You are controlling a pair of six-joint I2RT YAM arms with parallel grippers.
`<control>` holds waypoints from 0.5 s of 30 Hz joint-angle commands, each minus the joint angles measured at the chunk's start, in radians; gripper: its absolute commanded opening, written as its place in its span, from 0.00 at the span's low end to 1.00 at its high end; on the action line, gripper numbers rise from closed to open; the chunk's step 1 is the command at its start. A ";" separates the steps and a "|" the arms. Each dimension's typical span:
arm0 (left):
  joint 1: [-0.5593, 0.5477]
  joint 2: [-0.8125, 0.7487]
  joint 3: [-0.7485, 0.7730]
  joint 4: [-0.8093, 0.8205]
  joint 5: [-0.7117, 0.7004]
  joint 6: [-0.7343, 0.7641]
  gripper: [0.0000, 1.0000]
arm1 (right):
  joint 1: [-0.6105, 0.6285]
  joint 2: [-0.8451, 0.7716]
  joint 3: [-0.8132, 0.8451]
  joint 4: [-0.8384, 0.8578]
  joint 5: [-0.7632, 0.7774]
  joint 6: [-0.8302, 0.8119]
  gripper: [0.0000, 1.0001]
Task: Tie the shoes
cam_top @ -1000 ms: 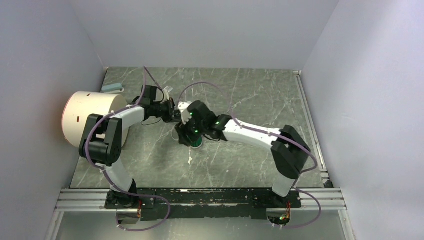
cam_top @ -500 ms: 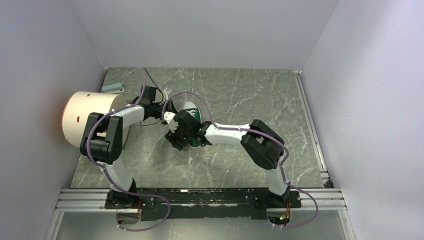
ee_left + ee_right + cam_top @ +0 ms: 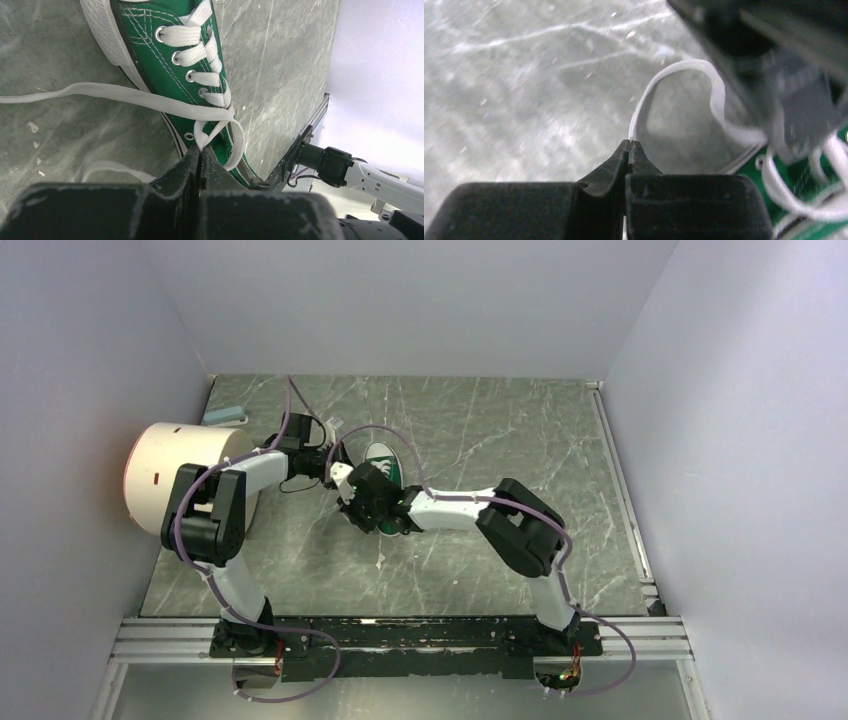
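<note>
The green sneaker [image 3: 165,60] lies on the stone table, white laces through its eyelets; from above only its toe end [image 3: 383,458] shows past the arms. My left gripper [image 3: 201,149] is shut on a white lace loop [image 3: 235,140] at the top eyelets. A long lace end [image 3: 100,92] trails left over the table. My right gripper [image 3: 630,145] is shut on a thin lace strand [image 3: 684,67] that arcs up toward the blurred left gripper [image 3: 784,60]. In the top view, the left gripper [image 3: 335,466] and right gripper [image 3: 350,504] meet at the shoe's left side.
A large white cylinder [image 3: 185,475] stands against the left wall beside the left arm. A small pale blue object [image 3: 225,416] lies in the back left corner. The right arm's folded elbow [image 3: 520,525] sits right of the shoe. Walls enclose the table on three sides.
The right arm folded its elbow and lowered its gripper, uncovering the toe. Its jaws then shut on the lace strand. The left gripper stayed shut in place.
</note>
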 commanded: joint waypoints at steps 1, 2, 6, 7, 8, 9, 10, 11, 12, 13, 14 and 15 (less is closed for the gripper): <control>0.014 0.002 0.024 0.007 0.043 0.003 0.05 | -0.009 -0.213 -0.051 -0.109 -0.101 0.031 0.00; 0.014 0.003 0.021 0.013 0.045 -0.001 0.05 | -0.019 -0.265 -0.078 -0.124 -0.114 0.058 0.00; 0.015 0.007 0.019 0.033 0.059 -0.014 0.05 | -0.096 -0.424 -0.177 -0.132 -0.155 0.108 0.00; 0.016 0.007 0.019 0.036 0.061 -0.017 0.05 | -0.113 -0.447 -0.186 -0.139 -0.157 0.113 0.00; 0.017 0.008 0.017 0.036 0.062 -0.017 0.05 | -0.130 -0.467 -0.189 -0.144 -0.155 0.113 0.00; 0.017 0.008 0.017 0.036 0.063 -0.018 0.05 | -0.147 -0.483 -0.189 -0.150 -0.150 0.112 0.00; 0.017 0.009 0.017 0.037 0.064 -0.019 0.05 | -0.163 -0.497 -0.189 -0.152 -0.135 0.106 0.00; 0.017 0.010 0.017 0.036 0.068 -0.021 0.05 | -0.179 -0.506 -0.187 -0.150 -0.111 0.099 0.00; 0.017 0.010 0.017 0.034 0.066 -0.019 0.05 | -0.192 -0.512 -0.185 -0.141 -0.089 0.089 0.00; 0.017 0.010 0.016 0.032 0.066 -0.018 0.05 | -0.208 -0.512 -0.183 -0.125 -0.069 0.082 0.00; 0.017 0.010 0.017 0.031 0.064 -0.016 0.05 | -0.225 -0.508 -0.178 -0.106 -0.054 0.083 0.00; 0.017 0.011 0.017 0.028 0.063 -0.015 0.05 | -0.242 -0.500 -0.169 -0.082 -0.050 0.088 0.00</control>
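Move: The shoe, over which the held lace end is to be carried, has its middle about 5 cm ahead and 8 cm to the right of the right hand, some 2 cm higher. The loop in the left fingers is about 7 cm ahead and 4 cm right, 4 cm up; the laced rows are roughly 9 cm ahead and 7 cm right, and a white scrap 9 cm back and 7 cm right. From the left hand the shoe's middle is about 4 cm right, 2 cm back and 3 cm below. The lace end, already pinched in the shut right fingers down by the table left of the shoe, is pulled quickly up some 15 cm and about 9 cm to the right, over the shoe's opening; the hand first draws back 3 cm, then swings forward 5 cm, its fingers tilting up about 15 degrees. The left hand stays put and keeps its pinch on the loop. ##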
